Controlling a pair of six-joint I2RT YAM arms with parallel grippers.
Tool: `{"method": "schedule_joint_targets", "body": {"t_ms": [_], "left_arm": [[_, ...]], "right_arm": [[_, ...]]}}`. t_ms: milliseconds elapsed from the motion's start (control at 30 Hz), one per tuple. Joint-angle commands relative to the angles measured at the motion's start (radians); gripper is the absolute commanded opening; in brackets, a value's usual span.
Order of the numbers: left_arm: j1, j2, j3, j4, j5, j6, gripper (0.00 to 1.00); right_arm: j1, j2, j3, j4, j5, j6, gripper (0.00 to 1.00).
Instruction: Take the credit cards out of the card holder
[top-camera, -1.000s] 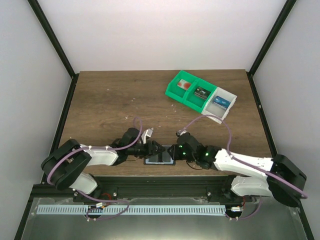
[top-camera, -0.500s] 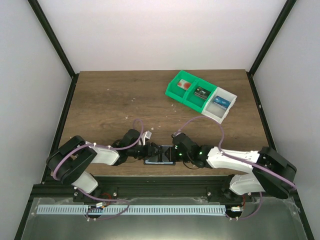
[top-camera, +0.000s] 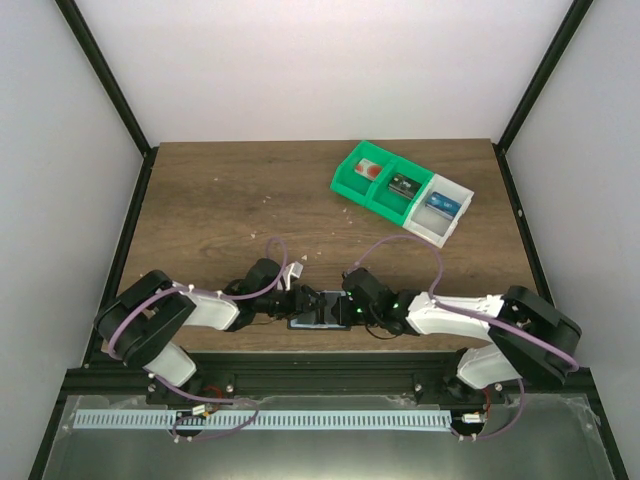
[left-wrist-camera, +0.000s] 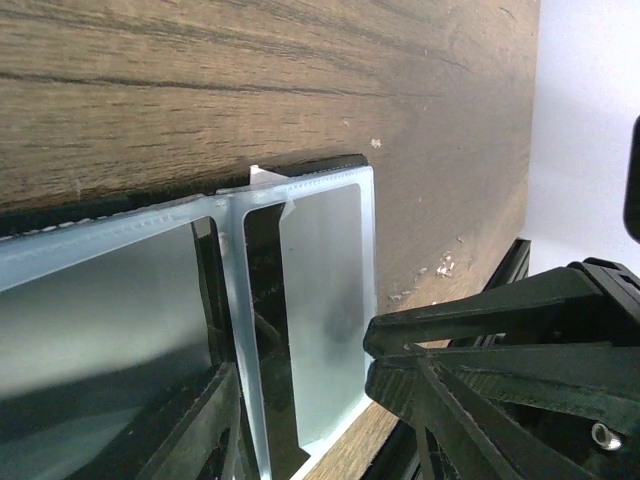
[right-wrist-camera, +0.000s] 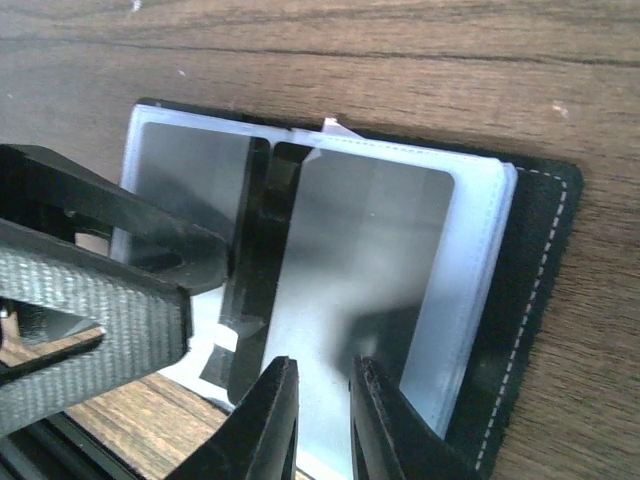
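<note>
The card holder lies open and flat near the table's front edge, between my two grippers. Its black edges and two pale blue-grey panels show in the left wrist view and the right wrist view. My left gripper is open, low over the holder's spine. My right gripper is low over the right panel, jaws a narrow gap apart with nothing seen between them. I cannot make out any card in the frosted panels.
A green two-compartment bin and an attached white bin stand at the back right, each compartment holding a small card-like item. The table's front edge and a black rail run just below the holder.
My right gripper has moved left onto the holder's right panel. My left gripper has stayed almost in place over the holder. The holder itself has stayed in place.
</note>
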Motion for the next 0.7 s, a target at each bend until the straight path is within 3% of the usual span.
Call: {"method": "schedule_joint_targets", "body": {"t_ms": [0,667], "left_arm": [[0.005,0.029,-0.016,0.0,-0.015,0.018,0.49],[0.004,0.085,-0.019,0.053,0.005,0.012,0.26]], "right_arm": [[-0.008,0.025,-0.015,0.009,0.017,0.009,0.17],[-0.009,0.038,-0.039,-0.001,0.032,0.028,0.14]]}}
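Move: The left hand is over the spine of the open card holder. The card in the holder's right pocket lies about 3 cm to its right, level fore and aft and some 2 cm below; the left pocket's middle is about 3 cm to its left. From the right hand, that card's middle is roughly 1 cm ahead, neither left nor right, and 2 cm below; the left pocket is about 6 cm to its left. Left hand sinks about 1 cm beside the spine, fingers half closing; right, nearly shut, presses 1 cm down on the right pocket. ##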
